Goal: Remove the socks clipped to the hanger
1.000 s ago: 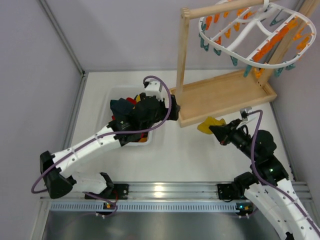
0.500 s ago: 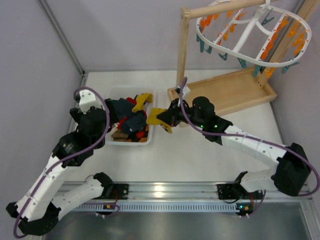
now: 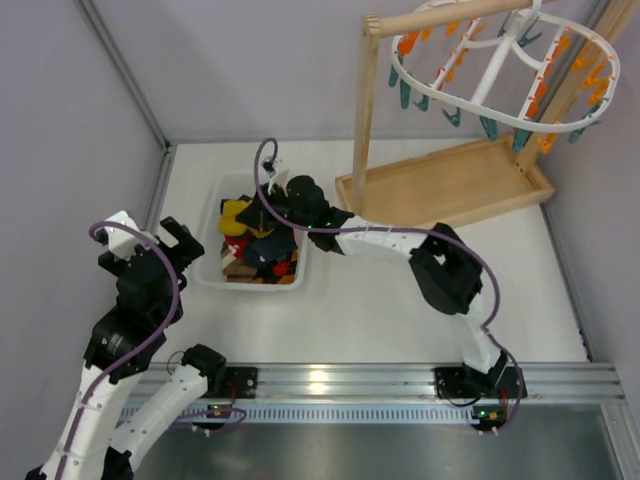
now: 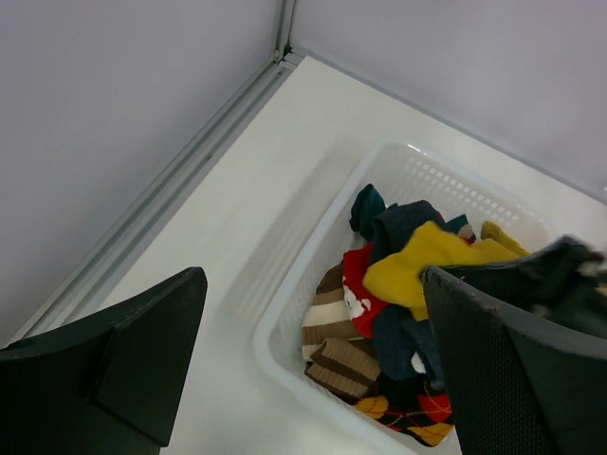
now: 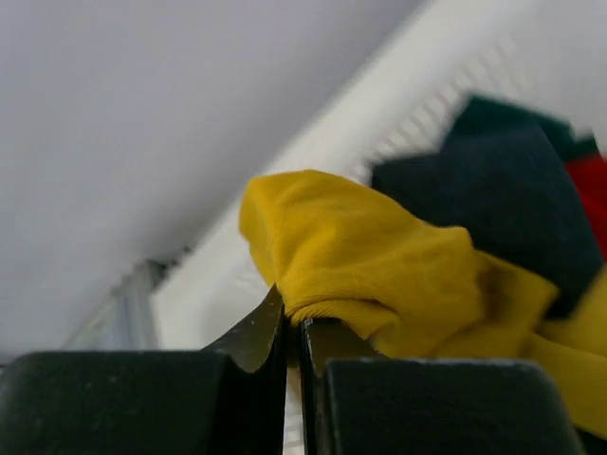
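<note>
The white oval hanger (image 3: 500, 72) hangs from the wooden stand at the top right, and only orange and teal clothespins show on its rim. My right gripper (image 3: 260, 210) reaches over the white basket (image 3: 212, 272) and is shut on a mustard-yellow sock (image 3: 235, 213). In the right wrist view that sock (image 5: 379, 265) bunches at the closed fingertips (image 5: 270, 332), just above the other socks. My left gripper (image 3: 150, 233) is drawn back left of the basket, open and empty. Between its fingers (image 4: 142, 360) I see the basket's rim (image 4: 275, 353) and the piled socks (image 4: 398, 303).
The light wooden stand with its tray base (image 3: 450, 185) stands right of the basket. Grey walls close in the table at the left and back, with a metal rail (image 4: 190, 180) along the left edge. The right arm's elbow (image 3: 445, 275) sits mid-table.
The right arm has swung left, carrying the yellow sock from beside the stand to over the basket. The left arm has pulled back from the basket to the left, staying open.
</note>
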You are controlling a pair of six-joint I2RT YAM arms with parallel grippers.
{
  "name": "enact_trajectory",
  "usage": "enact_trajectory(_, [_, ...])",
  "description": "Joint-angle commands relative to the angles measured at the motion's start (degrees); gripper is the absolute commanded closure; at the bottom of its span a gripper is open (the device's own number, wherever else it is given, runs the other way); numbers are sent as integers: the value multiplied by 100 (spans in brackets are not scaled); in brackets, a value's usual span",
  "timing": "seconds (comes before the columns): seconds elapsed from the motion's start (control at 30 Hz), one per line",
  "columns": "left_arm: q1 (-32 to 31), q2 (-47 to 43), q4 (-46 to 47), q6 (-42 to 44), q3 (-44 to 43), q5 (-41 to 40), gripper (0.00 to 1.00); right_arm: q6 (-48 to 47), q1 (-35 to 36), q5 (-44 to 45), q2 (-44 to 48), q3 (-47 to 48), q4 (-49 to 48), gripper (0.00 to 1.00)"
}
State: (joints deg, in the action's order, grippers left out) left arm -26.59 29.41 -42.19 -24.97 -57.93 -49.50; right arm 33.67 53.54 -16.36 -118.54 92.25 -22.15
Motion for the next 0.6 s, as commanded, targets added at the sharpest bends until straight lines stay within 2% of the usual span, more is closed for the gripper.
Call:
enact_trajectory(0.0, [31,197,343,159,89,282,1,-193,192,615,-1071,591,1071,100])
enact_trajectory(0.07, [31,232,344,159,98,291,1,-256,253,625,-1389,1118,1563,98])
enact_trajectory(0.1, [40,232,344,168,98,291,1,-282,262,651,-1591,1259,1661,94])
enact_trajectory(0.2, [31,171,344,159,124,265,1,-343,289,792,-1707,1524,1925,90])
enact_trajectory(0.23, [40,144,352,159,142,248,1,-378,280,740,-1647,1568,1934,80])
enact_trajectory(0.27, [31,144,361,159,142,239,1,-387,289,696,-1646,1560,1917,80])
enact_trajectory(0.3, [31,144,361,168,151,256,1,-422,289,652,-1489,1525,1890,61])
enact_trajectory(0.33, [31,153,361,168,151,256,1,-449,297,626,-1375,1437,1855,55])
enact_trajectory(0.4, [40,188,379,168,151,265,1,-484,298,546,-981,1314,1776,44])
enact_trajectory(0.57, [66,206,396,177,177,300,1,-782,298,590,48,989,1977,30])
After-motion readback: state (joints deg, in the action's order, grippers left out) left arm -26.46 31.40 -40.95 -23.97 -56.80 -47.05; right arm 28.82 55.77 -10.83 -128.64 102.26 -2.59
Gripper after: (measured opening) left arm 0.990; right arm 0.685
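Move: The right hand, fingers pointing left, still pinches the yellow sock over the white bin, whose middle is about 19 cm below and 2 cm ahead. In the bin, the navy sock lies some 6 cm ahead and 6 cm left of the hand, the brown striped sock 5 cm back and 5 cm left, and the plaid sock 6 cm back and 4 cm right, all about 18 cm down. From the idle left hand, the bin is some 13 cm ahead, 13 cm right and 28 cm below. The right hand plunges about 17 cm straight down into the bin with the pinched yellow sock, drifting just slightly left, while the wrist tips the left-pointing fingers some 20 degrees down towards the pile. At the bottom the fingers start to open and spread to about two thirds, letting go of the yellow sock as the hand climbs back some 7 cm, still over the bin and still tipped down. ##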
